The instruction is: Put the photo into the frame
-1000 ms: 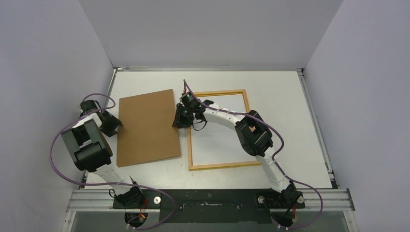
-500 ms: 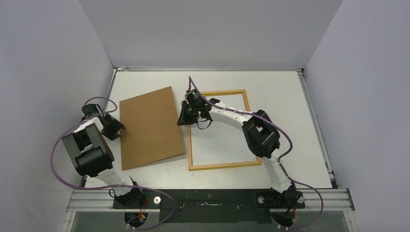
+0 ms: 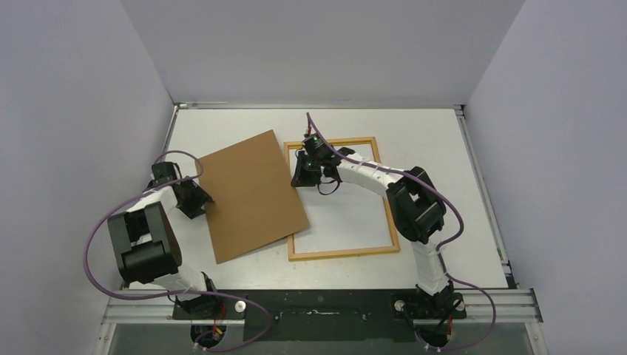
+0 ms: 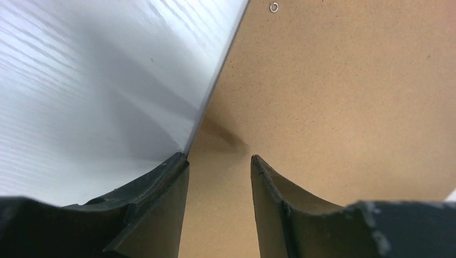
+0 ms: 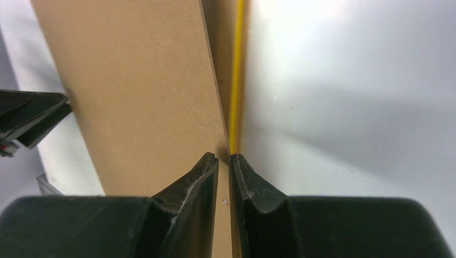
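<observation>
The frame (image 3: 344, 253) lies on the table, light-wood side up; its yellow edge (image 5: 235, 80) shows in the right wrist view. The photo is out of view. A plain brown backing board (image 3: 251, 196) lies skewed to its left, its right edge over the frame's left rail. My right gripper (image 3: 299, 176) points down at that edge. Its jaws (image 5: 224, 156) are shut to a thin slit, pinching the board's right edge; brown board (image 5: 140, 80) shows through. My left gripper (image 3: 198, 201) is open at the board's left edge, with board (image 4: 333, 97) between its fingertips (image 4: 219, 157).
The white table (image 3: 444, 185) is closed in by grey walls at the back and on both sides. A metal rail (image 3: 318, 303) with the arm bases runs along the near edge. A small metal ring (image 4: 274, 7) sits on the board.
The board has slid right and turned anticlockwise, so its right edge now overlaps the frame's left rail. Both grippers moved right with it. The frame has stayed put.
</observation>
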### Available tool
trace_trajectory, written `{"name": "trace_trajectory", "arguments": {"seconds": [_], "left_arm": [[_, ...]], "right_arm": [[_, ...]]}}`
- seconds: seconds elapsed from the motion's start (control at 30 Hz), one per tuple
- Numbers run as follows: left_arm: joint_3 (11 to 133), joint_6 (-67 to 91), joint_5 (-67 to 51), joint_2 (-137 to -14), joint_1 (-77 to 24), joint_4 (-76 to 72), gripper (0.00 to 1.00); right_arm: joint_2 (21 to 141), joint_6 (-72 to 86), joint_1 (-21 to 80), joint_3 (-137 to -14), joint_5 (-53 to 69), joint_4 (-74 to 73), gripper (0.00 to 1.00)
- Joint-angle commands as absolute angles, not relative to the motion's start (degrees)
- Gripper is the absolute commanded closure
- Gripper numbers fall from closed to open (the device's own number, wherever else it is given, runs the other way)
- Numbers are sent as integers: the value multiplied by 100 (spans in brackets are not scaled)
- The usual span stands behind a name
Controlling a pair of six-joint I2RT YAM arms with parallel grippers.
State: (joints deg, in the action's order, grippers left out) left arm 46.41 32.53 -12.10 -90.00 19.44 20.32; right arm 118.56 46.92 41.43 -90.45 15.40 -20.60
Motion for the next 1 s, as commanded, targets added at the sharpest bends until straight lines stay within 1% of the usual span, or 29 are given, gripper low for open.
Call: {"name": "trace_trajectory", "arguments": {"seconds": [0.0,0.13,0.23,0.3,0.4,0.53,0.73,0.87,0.97], "left_arm": [[4261,3892,-2433,-8887,1421,2586,58],[4160,3851,-2370,-8842,1415,2623,58],[4142,3786,-2358,-8820,1419,2695,57],[4156,3751,-2319,-8795,1424,2727,57],[4172,3708,-2325,-8804,1419,2754,57],[4196,3630,-2312,-8862,1424,2815,57],[4203,3580,-2269,-8900,1424,2892,57],[4209,3570,-2237,-8903,1421,2917,57],[4210,3551,-2200,-8900,1423,2944,57]], "right_arm": [[11541,4621,4403,-8858,2333,-1353,85],[11550,4555,4285,-8664,2321,-1403,83],[11441,4379,4175,-8668,2136,-1860,82],[11283,4202,4107,-8597,2026,-2076,79],[11051,4001,4024,-8350,2148,-2182,70],[10930,3714,4003,-8079,2542,-2363,64],[10520,3626,3933,-7568,2413,-2438,55],[10371,3596,3889,-7408,2352,-2454,45],[10321,3595,3851,-7268,2394,-2413,42]]}}
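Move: The yellow frame is where the brown backing board is headed: its middle is about 15 cm right of and 5 cm back from the right hand, roughly 7 cm lower, and some 44 cm right of the left hand, level ahead and about a centimetre lower. The board, its right edge pinched by the right hand, has its middle about 15 cm left of that hand, 4 cm back and 4 cm lower; from the left hand, 14 cm right, 2 cm ahead and slightly higher. The board's left edge stays against one finger of the partly open left hand, which pushes it about 6 cm right and 3 cm back, towards the frame. The right hand first lowers the pinched right edge about 3 cm while going right, then opens to let go and carries on back and right, about 7 cm each way in all, turning slightly counter-clockwise and ending just above the board's edge. ##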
